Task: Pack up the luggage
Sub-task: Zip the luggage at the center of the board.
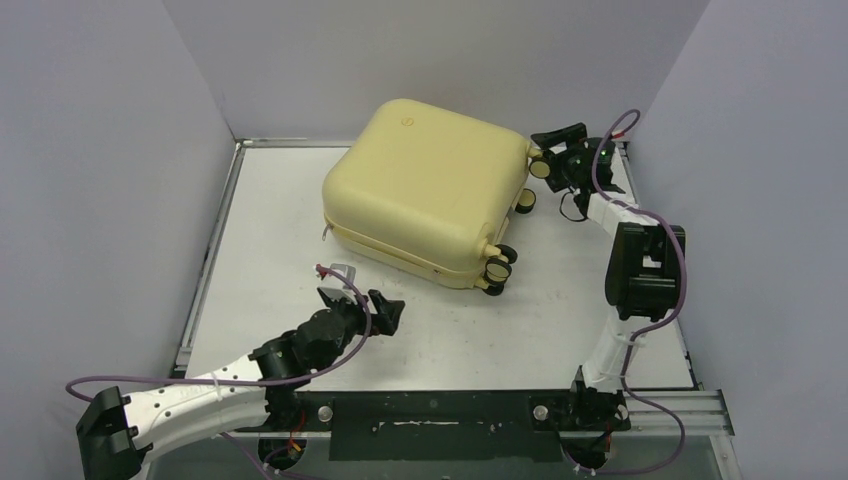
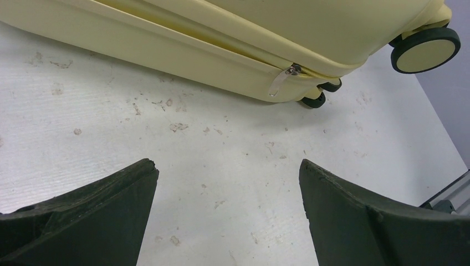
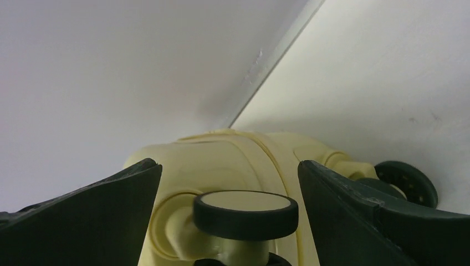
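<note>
The luggage [image 1: 425,185] is a pale yellow hard-shell suitcase lying flat and closed at the middle back of the table. Its black-and-cream wheels [image 1: 497,268] point right. My left gripper [image 1: 360,300] stands open just in front of the case's near side, nothing between its fingers. In the left wrist view the zipper pull [image 2: 281,81] hangs on the seam of the luggage [image 2: 183,47] ahead. My right gripper [image 1: 558,152] is open at the far right corner of the case. A caster wheel [image 3: 245,213] sits between its fingers there without being pinched.
White walls enclose the table on the left, back and right. A metal rail [image 1: 209,260] runs along the left edge. The black mounting bar [image 1: 440,412] with both arm bases lies at the near edge. Bare tabletop [image 1: 480,330] lies in front of the case.
</note>
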### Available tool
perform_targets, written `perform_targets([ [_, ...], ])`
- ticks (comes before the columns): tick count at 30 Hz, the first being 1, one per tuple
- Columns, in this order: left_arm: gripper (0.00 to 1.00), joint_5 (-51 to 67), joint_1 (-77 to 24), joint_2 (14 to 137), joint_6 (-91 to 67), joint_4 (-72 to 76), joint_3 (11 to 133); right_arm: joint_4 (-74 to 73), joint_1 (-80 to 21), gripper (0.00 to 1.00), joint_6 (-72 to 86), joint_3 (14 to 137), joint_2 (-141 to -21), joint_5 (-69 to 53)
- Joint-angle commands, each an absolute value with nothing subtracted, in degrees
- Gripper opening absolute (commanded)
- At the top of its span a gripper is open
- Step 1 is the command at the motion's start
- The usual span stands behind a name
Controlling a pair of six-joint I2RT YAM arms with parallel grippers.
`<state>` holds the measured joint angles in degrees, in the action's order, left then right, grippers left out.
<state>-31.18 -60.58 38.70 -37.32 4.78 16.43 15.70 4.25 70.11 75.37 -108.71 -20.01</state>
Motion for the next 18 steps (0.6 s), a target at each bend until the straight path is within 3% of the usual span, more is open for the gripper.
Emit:
perform_targets([
  [1,0.97,-30.7,-60.2,37.2,-37.3,6.5,17.0,12.6,1.9,1.0,69.0,79.0,-109.5,-24.1],
  [4,0.97,-30.9,-60.2,36.0,-37.7,6.1,16.4,15.5,1.7,0.94,69.9,77.8,-109.7,-25.3],
  [8,0.97,-31.1,-60.2,35.4,-38.3,5.3,16.0,21.5,0.9,0.55,71.5,74.0,-107.6,-24.9],
  [12,0.97,-31.1,-60.2,34.9,-38.7,4.8,15.8,24.4,0.5,0.23,72.0,73.8,-107.7,-26.8],
  [18,0.97,-32.6,-60.2,33.4,-38.0,4.7,15.2,27.5,-1.1,0.0,68.6,72.9,-103.4,-25.8],
])
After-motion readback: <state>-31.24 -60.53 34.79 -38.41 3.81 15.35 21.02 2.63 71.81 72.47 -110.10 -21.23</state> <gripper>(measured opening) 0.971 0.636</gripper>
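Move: The luggage's far upper wheel sits just off the right gripper's open fingers, about 2 cm to the left and 2 cm below, neither ahead nor back. The far lower wheel is roughly 14 cm below the gripper, some 2 cm back and 2 cm left. The near upper wheel lies about 20 cm back, 10 cm left and 3 cm down. From the left gripper, the far upper wheel is some 31 cm ahead, 32 cm right and 4 cm up. Ease the open right gripper about 2 cm left and nearly as far down, so the luggage's far upper wheel comes between the pads, then hold it there and close the fingers by roughly a third until they pinch the wheel from both sides. Keep the wrist almost unturned. ##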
